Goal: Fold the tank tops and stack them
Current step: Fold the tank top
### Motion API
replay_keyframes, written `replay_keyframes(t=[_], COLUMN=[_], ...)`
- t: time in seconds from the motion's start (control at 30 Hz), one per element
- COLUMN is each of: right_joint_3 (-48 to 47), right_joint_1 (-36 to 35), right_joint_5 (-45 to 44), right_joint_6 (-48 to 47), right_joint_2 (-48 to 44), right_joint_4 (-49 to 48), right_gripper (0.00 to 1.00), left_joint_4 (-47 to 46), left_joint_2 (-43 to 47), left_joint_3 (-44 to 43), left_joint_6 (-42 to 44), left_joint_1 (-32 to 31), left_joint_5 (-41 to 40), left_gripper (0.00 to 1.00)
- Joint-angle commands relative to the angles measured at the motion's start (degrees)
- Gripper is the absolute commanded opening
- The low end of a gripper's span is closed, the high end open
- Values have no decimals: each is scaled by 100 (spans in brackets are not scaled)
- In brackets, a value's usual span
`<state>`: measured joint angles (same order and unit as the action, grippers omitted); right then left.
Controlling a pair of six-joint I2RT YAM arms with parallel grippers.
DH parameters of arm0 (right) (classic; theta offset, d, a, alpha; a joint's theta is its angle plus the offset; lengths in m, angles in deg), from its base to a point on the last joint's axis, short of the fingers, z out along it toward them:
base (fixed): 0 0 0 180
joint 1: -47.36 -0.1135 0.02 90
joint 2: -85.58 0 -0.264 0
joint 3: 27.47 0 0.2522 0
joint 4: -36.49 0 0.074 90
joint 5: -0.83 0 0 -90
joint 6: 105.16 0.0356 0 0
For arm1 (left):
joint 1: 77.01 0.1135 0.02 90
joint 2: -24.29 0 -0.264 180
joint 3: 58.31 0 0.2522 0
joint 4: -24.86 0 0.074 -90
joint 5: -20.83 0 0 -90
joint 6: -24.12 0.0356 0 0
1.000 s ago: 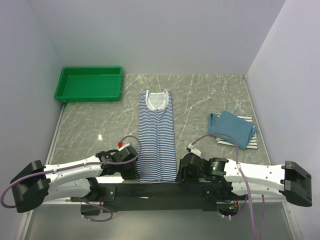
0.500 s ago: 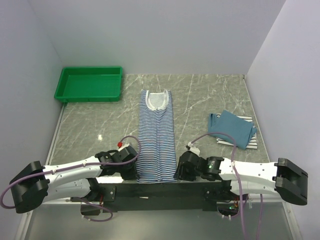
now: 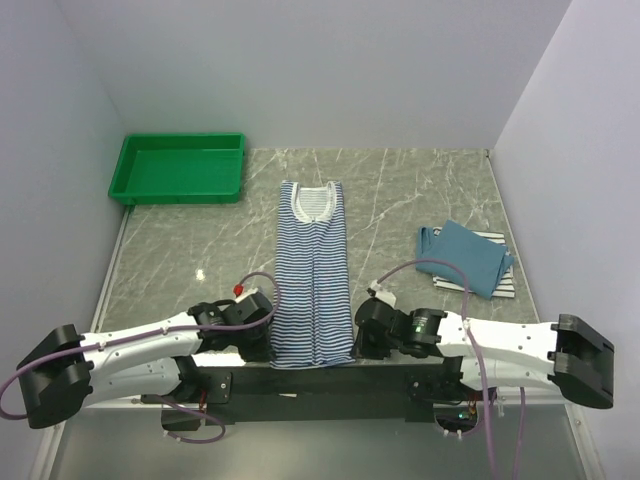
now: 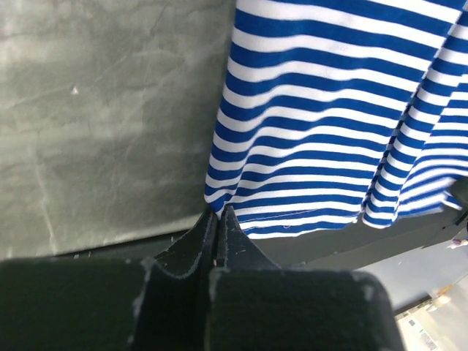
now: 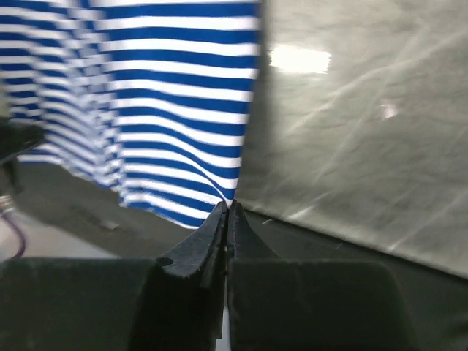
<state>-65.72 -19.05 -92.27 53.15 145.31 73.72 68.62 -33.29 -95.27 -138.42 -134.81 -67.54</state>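
Note:
A blue-and-white striped tank top lies folded in a long strip down the table's middle, white-trimmed neck at the far end. My left gripper is shut on its near left hem corner. At the near right hem corner, my right gripper is also shut on the cloth. The teal-blue tank top lies folded at the right, on top of the white one with thin black stripes, of which only edges show.
A green plastic tray stands at the far left corner. A black bar runs along the near table edge under the hem. Grey walls close in the table on three sides.
The right gripper moved in to the hem's right corner and closed on it. The hem there has lifted and shifted slightly. The left gripper stayed shut on its corner.

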Motion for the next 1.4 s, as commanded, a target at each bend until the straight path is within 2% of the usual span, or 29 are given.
replay_keyframes(t=[0.0,0.17,0.43,0.73,1.0,1.03,1.07,1.1,1.13,1.17,1.23,1.27,1.37], right_joint_3=[-800,-1409,-2103,-3561,-5161,-5301,-5564,-5697,-5872,-6135,-6138,-6077,-6042], right_joint_1=[-39,198,1612,2896,3810,3942,3995,4048,4083,4153,4206,4268,4277], right_joint_5=[-297,-298,72,292,1012,1099,1179,1310,1250,1206,1206,1154,846], right_joint_6=[-362,-819,-1996,-3034,-3438,-3482,-3518,-3631,-3684,-3755,-3764,-3773,-3861], right_joint_2=[-207,118,583,2305,4046,4369,4529,4678,4976,5083,5102,5058,4848], right_joint_4=[826,1064,555,-175,-412,-430,-456,-500,-379,-291,-360,-412,-237], right_gripper=[1,0,0,0,0,1,11,20,31,47,55,62,64], left_joint_4=[682,920,508,-38,-459,-529,-765,-881,-908,-917,-1004,-1048,-1093], left_joint_2=[63,-262,-1079,-2845,-4469,-4620,-4909,-5060,-5200,-5384,-5378,-5317,-4747], left_joint_3=[-491,-1396,-2610,-4216,-5641,-5738,-5809,-5923,-6011,-6151,-6153,-6118,-5863], left_joint_6=[178,599,1715,2208,2647,2709,2744,2884,2902,2911,2929,2920,2903], left_joint_1=[-38,233,1797,2623,3379,3433,3486,3591,3626,3662,3741,3767,3803], left_joint_5=[-145,-497,-383,-558,-577,-576,-506,-245,-207,-207,-207,-207,-277], left_gripper=[1,1,1,1,1,5,10,19,32,46,55,69,73])
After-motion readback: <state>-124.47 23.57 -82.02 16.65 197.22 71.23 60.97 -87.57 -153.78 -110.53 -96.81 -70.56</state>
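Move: The left hand grips the left corner of the striped tank top's hem; its white-edged neckline lies about 38 cm ahead and 11 cm right, roughly 1 cm below. The empty green bin is some 48 cm ahead and 23 cm left of that hand. From the right hand, on the other hem corner, the neckline is about 38 cm ahead and 9 cm left, and the folded stack about 24 cm ahead and 28 cm right, all around table height. Up first, then fast forward together, both hands carry the pinched hem in a low arc over the tank top's body towards its neckline, some 37 cm out and 9 cm high at most. The fingertips swing forward by about 20 degrees; near the end both hands sink a little and open wide, letting go of the hem corners at either side. ##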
